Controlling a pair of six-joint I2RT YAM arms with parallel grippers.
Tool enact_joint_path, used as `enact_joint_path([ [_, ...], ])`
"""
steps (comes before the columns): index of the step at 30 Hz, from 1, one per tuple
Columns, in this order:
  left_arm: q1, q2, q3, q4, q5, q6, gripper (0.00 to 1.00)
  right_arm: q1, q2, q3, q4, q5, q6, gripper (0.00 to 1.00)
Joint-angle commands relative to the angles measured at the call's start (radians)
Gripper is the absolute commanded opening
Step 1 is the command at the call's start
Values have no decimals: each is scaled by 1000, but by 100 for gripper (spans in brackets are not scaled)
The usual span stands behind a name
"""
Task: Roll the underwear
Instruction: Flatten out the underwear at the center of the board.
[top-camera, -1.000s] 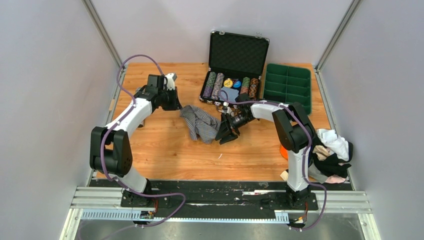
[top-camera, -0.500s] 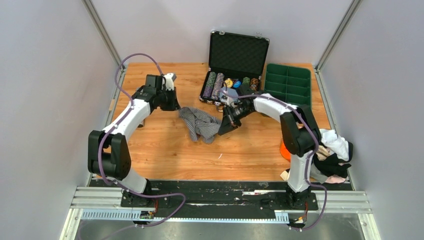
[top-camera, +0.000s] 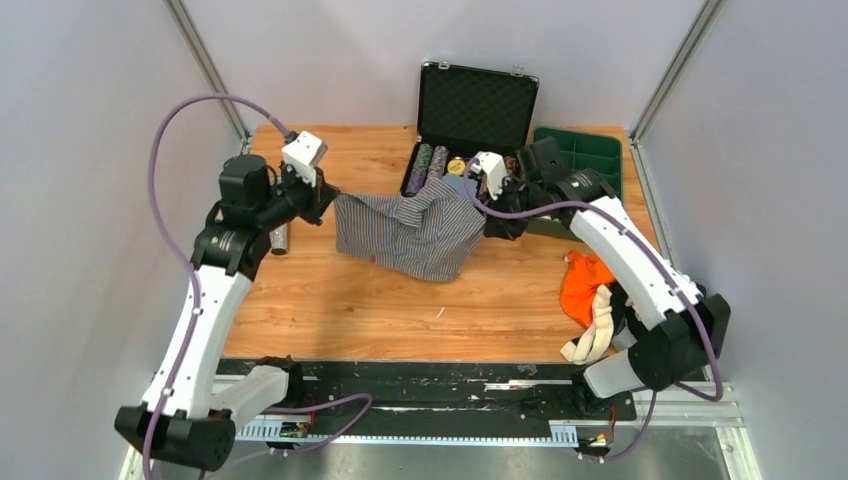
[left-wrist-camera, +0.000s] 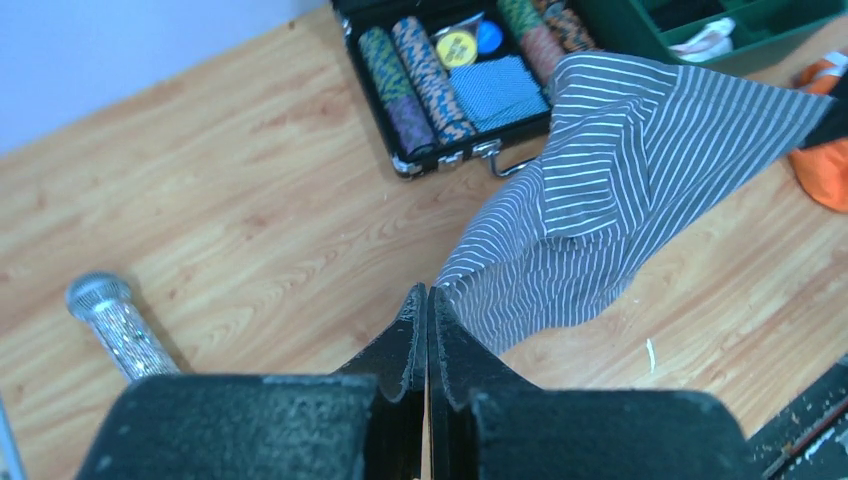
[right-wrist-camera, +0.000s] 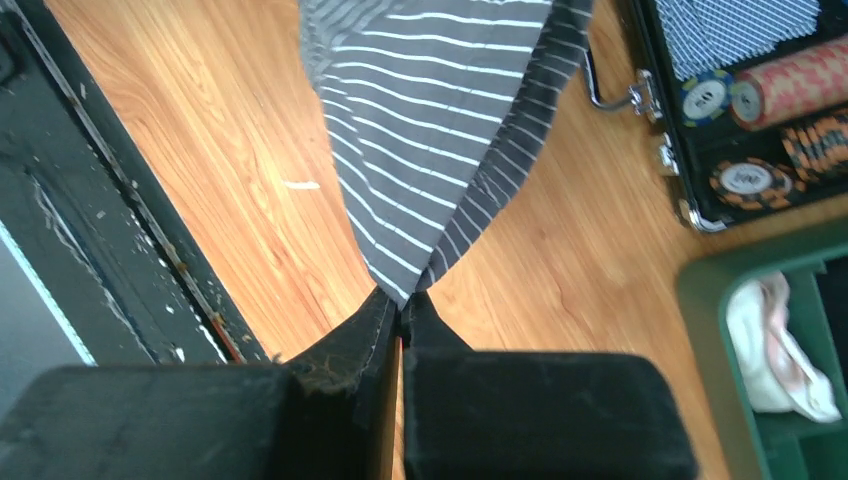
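The grey-and-white pinstriped underwear hangs spread above the wooden table, held by two corners. My left gripper is shut on its left corner; in the left wrist view the striped underwear runs away from the closed left gripper. My right gripper is shut on the right corner, and the right wrist view shows the striped underwear pinched at the right gripper. Orange underwear and a beige piece lie on the table by the right arm.
An open black case of poker chips stands at the back, just behind the hanging cloth. A green compartment tray sits to its right, with a white cloth in one cell. A silver glittery cylinder lies near the left arm.
The right gripper closed on the pinstriped underwear. Both arms rose and drew apart, lifting it off the table and spreading it wide. The right arm swung over the cloth pile at right.
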Motion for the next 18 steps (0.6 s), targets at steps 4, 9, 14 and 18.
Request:
enact_joint_path([
  [4, 7, -175, -49, -152, 154, 128, 0, 19, -213, -73, -100, 80, -126, 0],
  [9, 7, -298, -72, -301, 213, 134, 0, 71, -401, -204, -141, 37, -161, 0],
  [14, 7, -351, -87, -394, 268, 78, 0, 80, -480, -228, -171, -35, -99, 0],
  [18, 7, -317, -109, -334, 212, -7, 0, 80, -450, -249, -116, -32, -45, 0],
])
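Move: Both hands hold the underwear spread in the air by two corners. The board centre, where it is to be laid, lies about 22 cm right of the left hand, level in reach and 27 cm below; from the right hand it is 15 cm left, 2 cm ahead and 17 cm down. The chip case sits some 20 cm beyond the centre and 7 cm to its right; the orange cloth lies about 20 cm right of the right hand and 1 cm back. Draw both hands back together towards the bases, about 13 cm left and 12 cm right, away from the chip case, keeping both pinches shut on the corners. Let the right hand also drift some 4 cm to its right to widen the cloth, rising slightly. Turn the left wrist about 13 degrees clockwise and the right slightly counter-clockwise; ease both to a near stop. ##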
